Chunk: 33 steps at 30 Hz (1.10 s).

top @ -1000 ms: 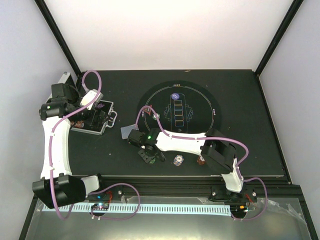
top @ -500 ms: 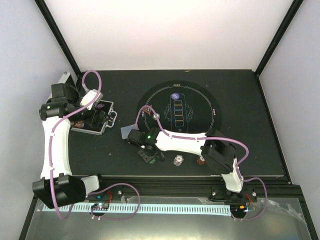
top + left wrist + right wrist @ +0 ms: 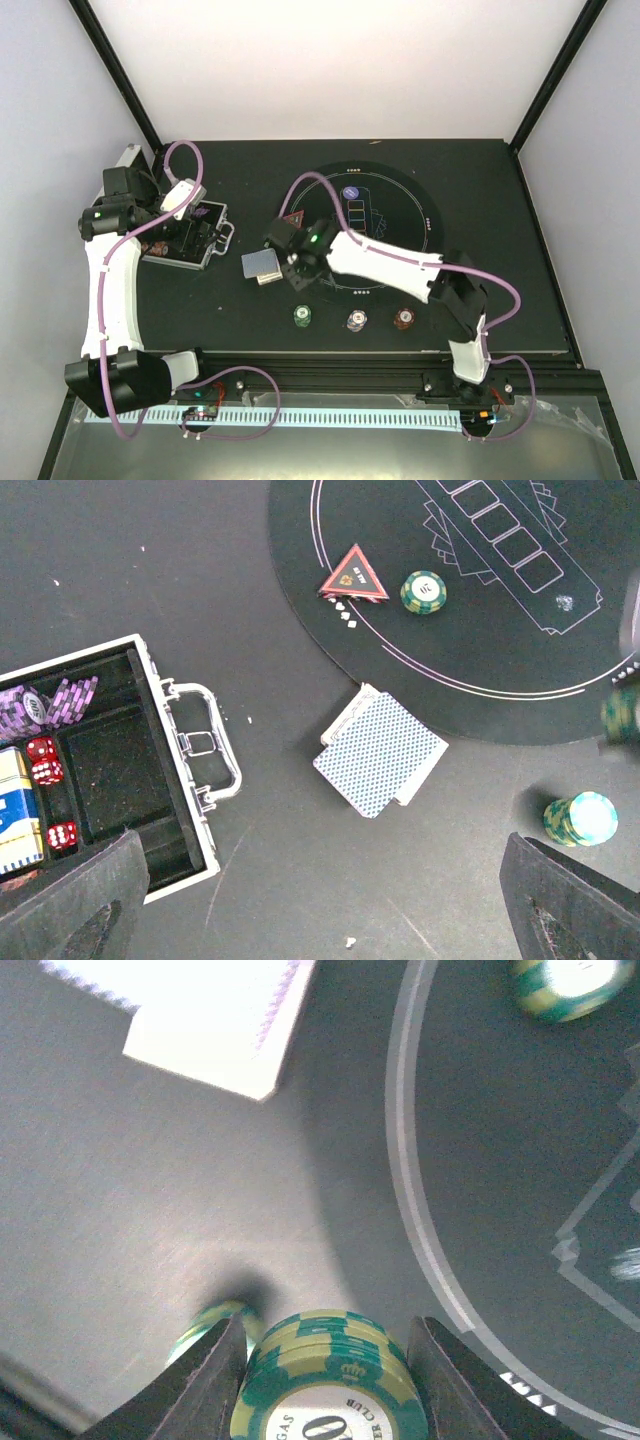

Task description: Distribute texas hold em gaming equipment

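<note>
My right gripper [image 3: 328, 1355] is shut on a short stack of green striped poker chips [image 3: 325, 1380], held above the table beside the mat's edge; seen from above it [image 3: 300, 268] hovers right of the grey-blue-backed playing cards [image 3: 262, 265]. Along the front stand a green stack [image 3: 303, 316], a purple one [image 3: 357, 319] and a red-brown one [image 3: 404, 318]. A red triangle marker [image 3: 354, 575] and a single green chip [image 3: 423, 591] lie on the round black mat [image 3: 480, 680], with a purple button [image 3: 351, 194] farther back. My left gripper [image 3: 322, 880] is open, empty, above the case.
The open silver case [image 3: 185, 780] at the left holds purple chips [image 3: 45, 705], red dice [image 3: 42, 760] and a card box. Its handle points toward the cards [image 3: 380, 755]. The right arm stretches across the mat's front half.
The right gripper closed on part of the green stack at the front, rose and carried it back toward the mat's edge. The rest of that stack now shows. The left arm stayed still.
</note>
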Each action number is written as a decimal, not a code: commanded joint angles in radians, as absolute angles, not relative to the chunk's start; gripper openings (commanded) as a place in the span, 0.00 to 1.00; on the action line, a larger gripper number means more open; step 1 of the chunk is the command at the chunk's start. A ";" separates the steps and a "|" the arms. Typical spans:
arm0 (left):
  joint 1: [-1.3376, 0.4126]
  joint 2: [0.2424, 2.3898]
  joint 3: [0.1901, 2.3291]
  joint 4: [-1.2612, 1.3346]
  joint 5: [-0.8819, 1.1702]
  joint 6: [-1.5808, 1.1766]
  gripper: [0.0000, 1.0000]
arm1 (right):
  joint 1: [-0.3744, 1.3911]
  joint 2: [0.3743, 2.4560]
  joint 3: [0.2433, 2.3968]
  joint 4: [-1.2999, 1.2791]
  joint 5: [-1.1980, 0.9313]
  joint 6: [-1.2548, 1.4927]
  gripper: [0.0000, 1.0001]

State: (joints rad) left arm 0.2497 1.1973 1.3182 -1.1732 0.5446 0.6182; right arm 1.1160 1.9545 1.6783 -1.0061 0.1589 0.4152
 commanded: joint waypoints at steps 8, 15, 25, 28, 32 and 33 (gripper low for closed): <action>0.260 1.196 1.305 -1.174 0.553 0.627 0.99 | 0.631 2.124 1.986 -1.009 0.194 0.226 0.27; 0.259 1.224 1.304 -1.169 0.574 0.620 0.99 | 0.470 2.403 2.279 -1.033 0.143 0.231 0.27; 0.259 1.250 1.321 -1.161 0.580 0.613 0.99 | 0.445 2.525 2.299 -0.981 0.136 0.243 0.27; 0.260 1.250 1.324 -1.162 0.576 0.612 0.99 | 0.431 2.539 2.297 -0.971 0.135 0.251 0.27; 0.260 1.247 1.323 -1.163 0.571 0.613 0.99 | 0.415 2.551 2.315 -0.963 0.125 0.259 0.26; 0.259 1.247 1.324 -1.163 0.570 0.614 0.99 | 0.412 2.556 2.320 -0.961 0.124 0.257 0.26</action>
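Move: Ahead and to the right of the right hand, which already holds a green chip, lies the small blind disc: about 31 cm forward, 13 cm right and 11 cm below. The chip is taken to the mat just right of it. The loose green chip is some 20 cm ahead and 3 cm right, with the red triangle about 24 cm ahead and 2 cm left. From the left hand, the small blind disc is roughly 25 cm forward, 37 cm right and 24 cm below. Sweeping forward some 30 cm and right about 16 cm, the right hand carries its pinched green chip past the right side of the loose one, rising about 4 cm before dropping about 12 cm beside the small blind disc, on its right. The wrist turns some 30 degrees clockwise on the way; the fingers keep their hold. The left hand, open, sinks slightly. ##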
